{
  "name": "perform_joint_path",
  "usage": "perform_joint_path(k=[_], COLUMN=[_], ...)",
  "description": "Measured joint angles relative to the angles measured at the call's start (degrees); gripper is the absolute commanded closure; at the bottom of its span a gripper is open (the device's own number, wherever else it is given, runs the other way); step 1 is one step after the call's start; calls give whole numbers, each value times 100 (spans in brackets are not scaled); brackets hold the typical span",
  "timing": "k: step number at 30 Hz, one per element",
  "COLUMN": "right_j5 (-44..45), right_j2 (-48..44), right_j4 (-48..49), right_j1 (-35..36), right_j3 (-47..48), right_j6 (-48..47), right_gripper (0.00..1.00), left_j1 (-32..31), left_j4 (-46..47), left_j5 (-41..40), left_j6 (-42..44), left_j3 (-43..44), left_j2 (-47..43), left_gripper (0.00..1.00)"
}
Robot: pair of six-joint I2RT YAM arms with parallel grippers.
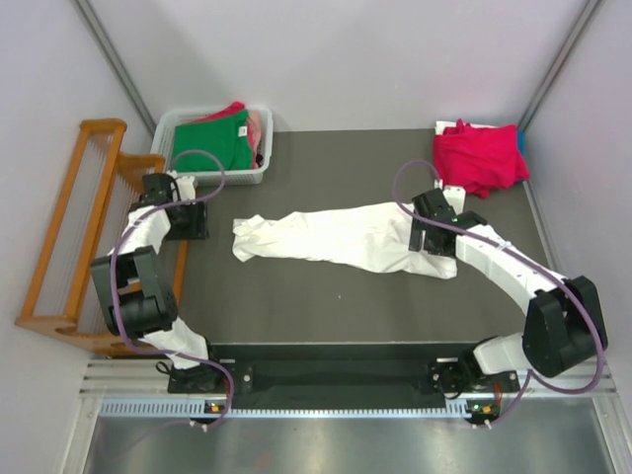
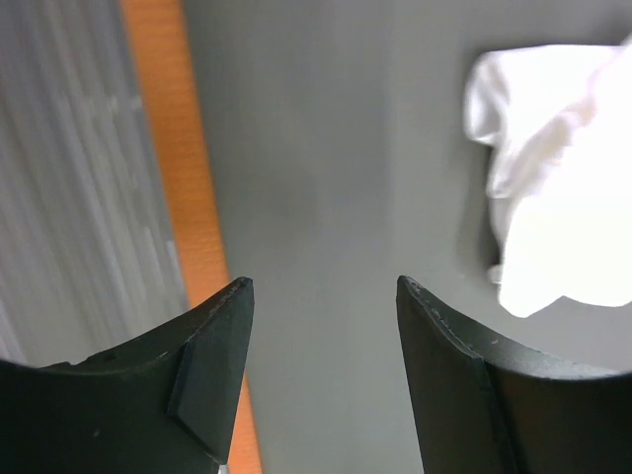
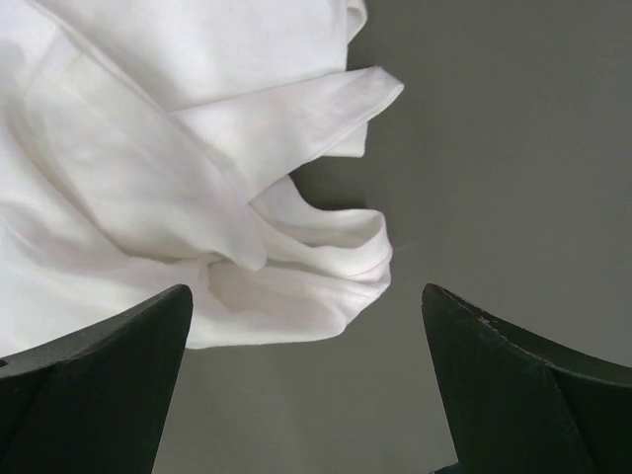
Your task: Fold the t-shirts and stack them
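A white t-shirt point(image 1: 341, 235) lies stretched out in a long crumpled band across the dark table. My left gripper point(image 1: 191, 219) hovers left of its left end, open and empty; in the left wrist view the gripper point(image 2: 324, 288) has bare table between its fingers and the white cloth point(image 2: 553, 188) off to the right. My right gripper point(image 1: 432, 239) is over the shirt's right end, open wide; in the right wrist view the gripper point(image 3: 304, 292) stands over the bunched edge of the white shirt point(image 3: 168, 178), gripping nothing. A crimson t-shirt pile point(image 1: 480, 158) sits at the back right.
A white slatted basket point(image 1: 164, 128) at the back left holds a green t-shirt point(image 1: 210, 144) and red cloth point(image 1: 233, 111). An orange wooden rack point(image 1: 74, 227) stands along the left edge, close to my left arm, and shows as an orange rail point(image 2: 170, 148).
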Motion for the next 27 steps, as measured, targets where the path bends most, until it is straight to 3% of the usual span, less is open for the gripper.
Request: perform_joint_path(k=[7,13,19,27], right_j5=[339,328,90,-223], right_j2=[-216,-179,20,520], right_j4=[-48,-11,142,273], right_j1=[0,61,245,879], right_j3=[0,0,17,459], right_j6=[13,2,-70,-157], right_gripper=[0,0,0,0], left_j1=[-623,-1569,-1805,-2468], left_j4=[-46,-81,-289,-511], left_j5=[-76,-195,-186,-374], left_j6=[31,129,133,435], left_j3=[131,293,1034,1060], left_j2=[-96,-70,671,1123], left_gripper=[34,35,35,35])
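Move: The left hand has the left end of the white t-shirt about 14 cm to its right, roughly level in reach and some 6 cm below. A wooden rail stands about 4 cm to its left; the laundry bin is about 20 cm ahead and 7 cm right. The right hand has the t-shirt's near edge about 7 cm left and 3 cm back, 7 cm below, and the red t-shirts some 20 cm ahead, 13 cm right. Rightward, away from the wooden rail, the left hand sweeps about 15 cm to the white t-shirt's left end, rising 2 cm and reaching forward, then sinking about 4 cm and easing back as it turns clockwise some 25 degrees, fingers still part-open. The right hand, wide open, lifts slightly, then travels about 7 cm left along the t-shirt's near edge, turning a little counter-clockwise. ##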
